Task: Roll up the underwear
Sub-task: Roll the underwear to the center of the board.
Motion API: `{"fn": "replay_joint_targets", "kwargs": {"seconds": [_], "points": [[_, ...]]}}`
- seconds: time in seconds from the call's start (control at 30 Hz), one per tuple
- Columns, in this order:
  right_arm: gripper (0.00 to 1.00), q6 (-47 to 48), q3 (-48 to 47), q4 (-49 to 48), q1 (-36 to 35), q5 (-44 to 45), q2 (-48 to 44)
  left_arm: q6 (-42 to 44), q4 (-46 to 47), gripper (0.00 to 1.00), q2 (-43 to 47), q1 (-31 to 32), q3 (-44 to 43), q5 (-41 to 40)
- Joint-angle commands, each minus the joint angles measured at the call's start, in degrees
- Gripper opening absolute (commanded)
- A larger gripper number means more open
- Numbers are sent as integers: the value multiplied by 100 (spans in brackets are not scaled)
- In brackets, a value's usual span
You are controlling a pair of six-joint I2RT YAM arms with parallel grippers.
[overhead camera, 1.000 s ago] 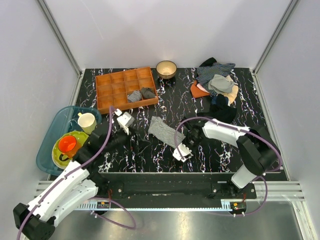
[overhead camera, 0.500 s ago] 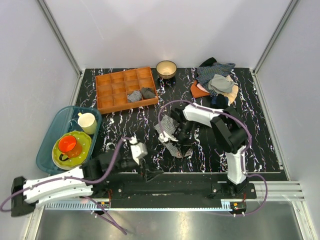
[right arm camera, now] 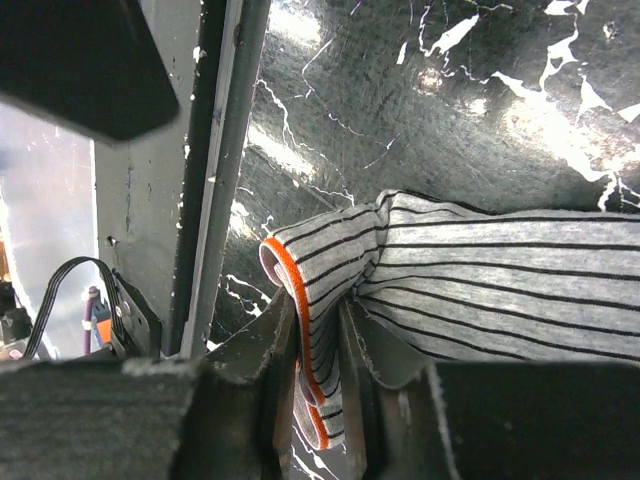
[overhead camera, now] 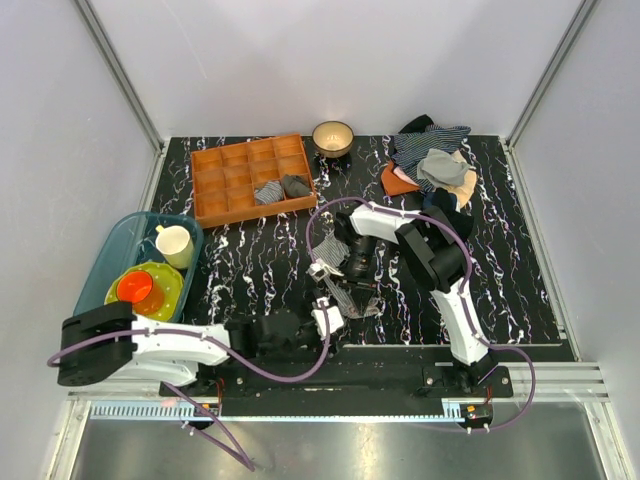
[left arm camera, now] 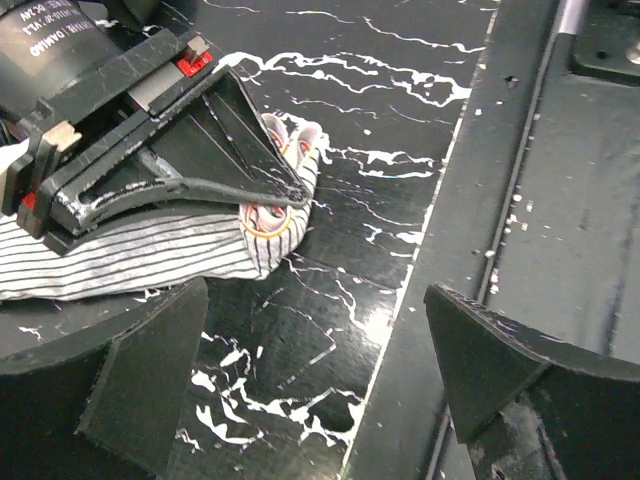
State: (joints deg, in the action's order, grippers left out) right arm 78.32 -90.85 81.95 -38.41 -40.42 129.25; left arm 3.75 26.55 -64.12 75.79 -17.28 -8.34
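Observation:
The underwear (overhead camera: 350, 297), white cloth with thin dark pinstripes and an orange-edged hem, lies bunched near the table's front edge. In the right wrist view my right gripper (right arm camera: 315, 350) is shut on the orange-edged hem, and the striped cloth (right arm camera: 500, 280) stretches away to the right. From above, the right gripper (overhead camera: 328, 278) sits over the cloth's front end. My left gripper (left arm camera: 320, 400) is open and empty just in front of the table edge. It looks at the underwear (left arm camera: 150, 255), pinned under the right gripper's black fingers (left arm camera: 220, 130). The left arm lies low along the front rail, its gripper (overhead camera: 327, 320) just short of the cloth.
An orange compartment tray (overhead camera: 222, 180) holding two rolled cloths stands at the back left, and a bowl (overhead camera: 332, 137) to the right of it. A pile of clothes (overhead camera: 435, 165) fills the back right corner. A blue tub (overhead camera: 110, 262) with two cups and a plate sits at the left. The front rail (left arm camera: 500, 200) borders the table.
The left arm has swung from the table's middle down to the front rail. The right gripper has closed on the underwear's hem, and the cloth, flat before, is now bunched.

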Motion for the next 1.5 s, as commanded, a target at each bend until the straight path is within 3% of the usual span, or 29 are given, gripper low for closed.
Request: {"fn": "replay_joint_targets", "kwargs": {"seconds": [0.0,0.17,0.43,0.53,0.6,0.63,0.73,0.87,1.07,1.2,1.47], "points": [[25,34,-126,849,-35,-132,206,548,1449,95,-671,-73,-135,-466],[26,7,-38,735,-26,-115,162,399,2108,92,-1479,-389,-196,-371],[27,-80,111,532,-35,-62,144,460,1995,87,-2394,-512,-812,-248],[28,-151,138,480,-35,-53,136,381,1925,79,-2605,-513,-891,-81],[29,-177,146,462,-26,-62,144,337,1846,69,-2658,-530,-935,42],[29,-177,155,453,-26,-71,127,302,1785,56,-2702,-530,-961,95],[30,-177,146,444,-17,-132,83,153,1512,30,-2738,-591,-1032,227],[33,-186,111,444,27,-220,-40,-75,1223,1,-2685,-767,-1006,665],[45,-151,32,453,368,-527,-575,-857,853,0,-2571,-1452,-1041,2088],[51,-107,-38,418,772,-651,-1041,-1235,800,0,-2623,-1760,-1032,2547],[50,-63,224,138,1539,-747,-2148,-2430,835,0,-2878,-2507,-997,3538]]}}
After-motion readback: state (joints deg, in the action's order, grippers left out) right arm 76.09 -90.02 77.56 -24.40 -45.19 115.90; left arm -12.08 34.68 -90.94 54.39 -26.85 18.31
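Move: The underwear's folded near end, still pinched in the right fingertips, lies about 5 cm ahead of the open left hand, 5 cm to its right and some 6 cm below. From the left hand, the underwear's far end is about 17 cm ahead and 1 cm to the left, and the black garment about 19 cm ahead and 19 cm to the right, both roughly 8 cm down. The compartment tray stands some 29 cm ahead and 16 cm left of the left hand. The left hand sinks about 6 cm and reaches some 5 cm forward and a little to the right, its fingers pointing mostly right, shuts from wide open on the layers at the underwear's near end, then stays nearly in place and rolls some 25 to 30 degrees, its upper side tipping forward. The right hand keeps its pinch on that end while the left closes, then opens part-way, lets go and draws off forward and up, about 7 cm each way and slightly right. ##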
